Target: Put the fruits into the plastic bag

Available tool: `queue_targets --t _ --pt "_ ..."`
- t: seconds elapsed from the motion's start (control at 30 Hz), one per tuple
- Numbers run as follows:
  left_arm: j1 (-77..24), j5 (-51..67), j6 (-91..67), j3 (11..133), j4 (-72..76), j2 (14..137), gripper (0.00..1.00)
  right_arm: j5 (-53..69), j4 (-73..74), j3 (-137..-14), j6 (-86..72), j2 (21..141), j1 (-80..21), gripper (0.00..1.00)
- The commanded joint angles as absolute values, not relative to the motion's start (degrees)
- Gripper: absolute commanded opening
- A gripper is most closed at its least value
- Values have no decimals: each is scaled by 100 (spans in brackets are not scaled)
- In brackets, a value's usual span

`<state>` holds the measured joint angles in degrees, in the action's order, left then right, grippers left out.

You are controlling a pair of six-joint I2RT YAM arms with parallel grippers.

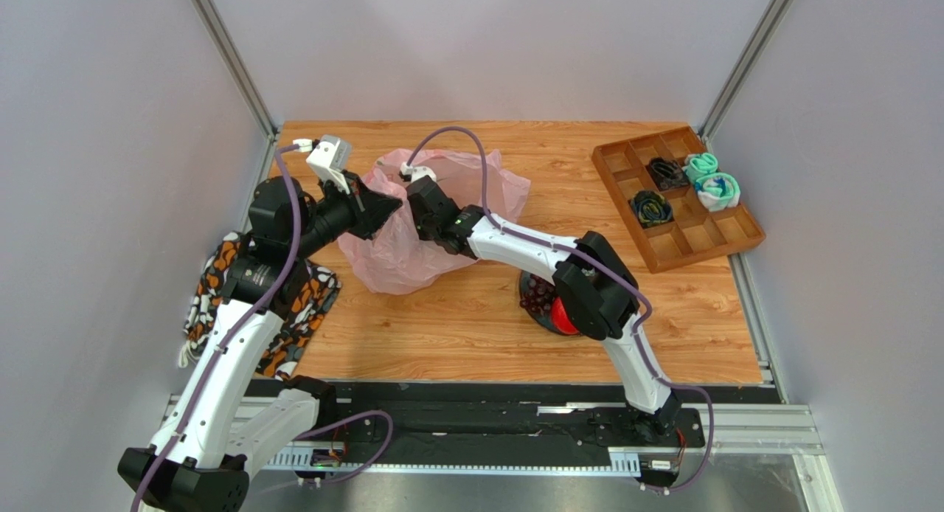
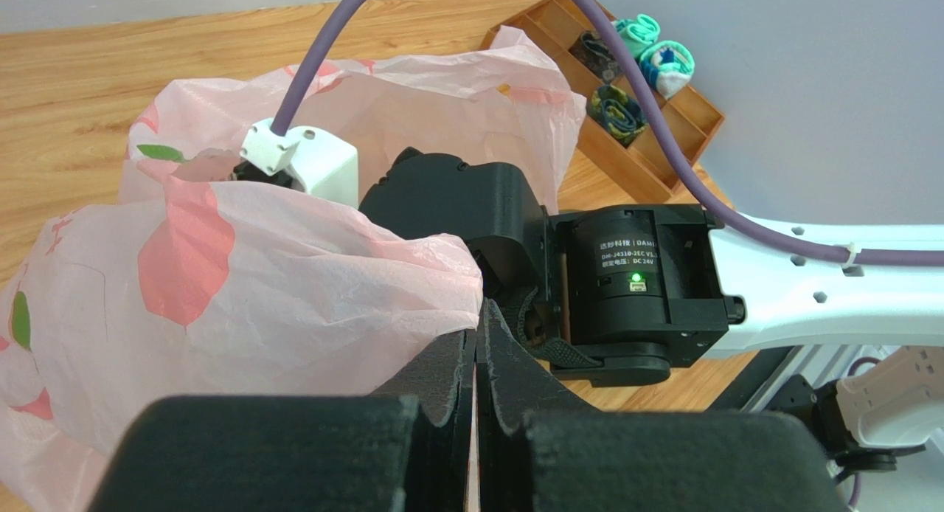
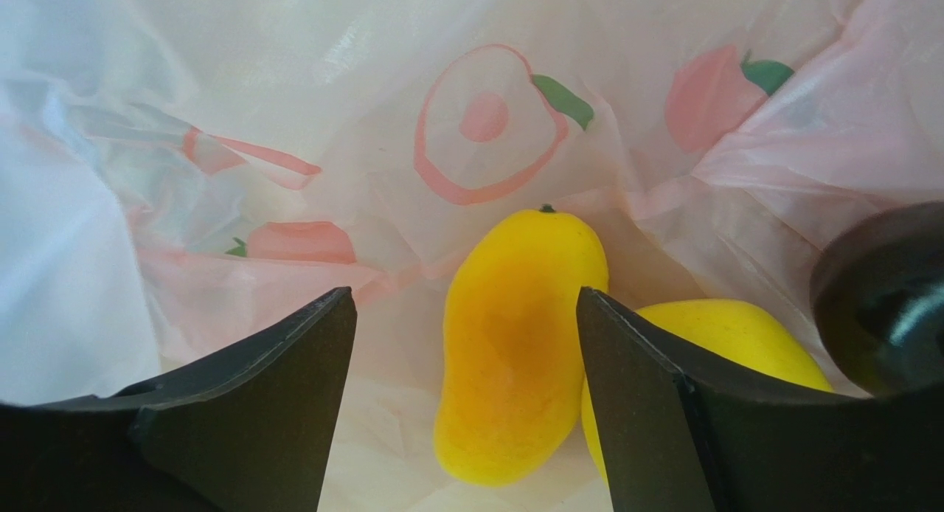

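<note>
The pink plastic bag (image 1: 390, 260) stands mid-table, printed with peaches. My left gripper (image 1: 386, 211) is shut on its rim, and in the left wrist view the pink film (image 2: 255, 291) runs into the closed tips (image 2: 479, 335). My right gripper (image 3: 465, 313) is inside the bag, open and holding nothing. Below its fingers lie a long yellow fruit (image 3: 515, 346), a second yellow fruit (image 3: 731, 335) and a dark ball (image 3: 886, 302). A red apple (image 1: 563, 316) and dark grapes (image 1: 537, 296) sit on the table, partly hidden under the right arm's elbow.
A wooden compartment tray (image 1: 731, 233) with teal and black coiled bundles stands at the back right. An orange-black patterned cloth (image 1: 299, 313) lies at the left under my left arm. Grey walls close in the table on three sides.
</note>
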<state>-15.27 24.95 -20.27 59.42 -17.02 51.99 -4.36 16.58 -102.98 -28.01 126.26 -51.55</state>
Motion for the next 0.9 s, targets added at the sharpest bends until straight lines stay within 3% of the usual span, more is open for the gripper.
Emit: queue_targets --t 0.0,0.43,0.87 --pt "-1503 2505 -2013 6170 -1608 5168 0 -325 924 -9925 -2812 11894 -5150 76" --pt "-1503 2268 -2021 6205 -1714 5159 0 -877 782 -9264 -2619 10733 -5036 76" --pt "-1503 2136 -2030 6223 -1784 5177 0 -809 157 -7190 -2540 8640 -5027 75"
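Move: My empty right hand is inside the bag. The apple, the likely next pick, lies on the plate about 31 cm to its right, 9 cm back and 5 cm lower; the grapes are some 27 cm right and 3 cm back. In the bag, the mango is about 4 cm ahead, 2 cm left and 5 cm below, with the yellow fruit some 8 cm ahead, 3 cm right. From my left hand the apple is 28 cm right, about level ahead, and far below. I pull my right hand out of the bag with its fingers staying open, first lifting almost straight up about 10 cm away from the mango, then swinging right and somewhat back towards the plate while still climbing. The fingers tip up some 20 degrees on the way. My left hand stays shut on the bag's rim, all but still. ##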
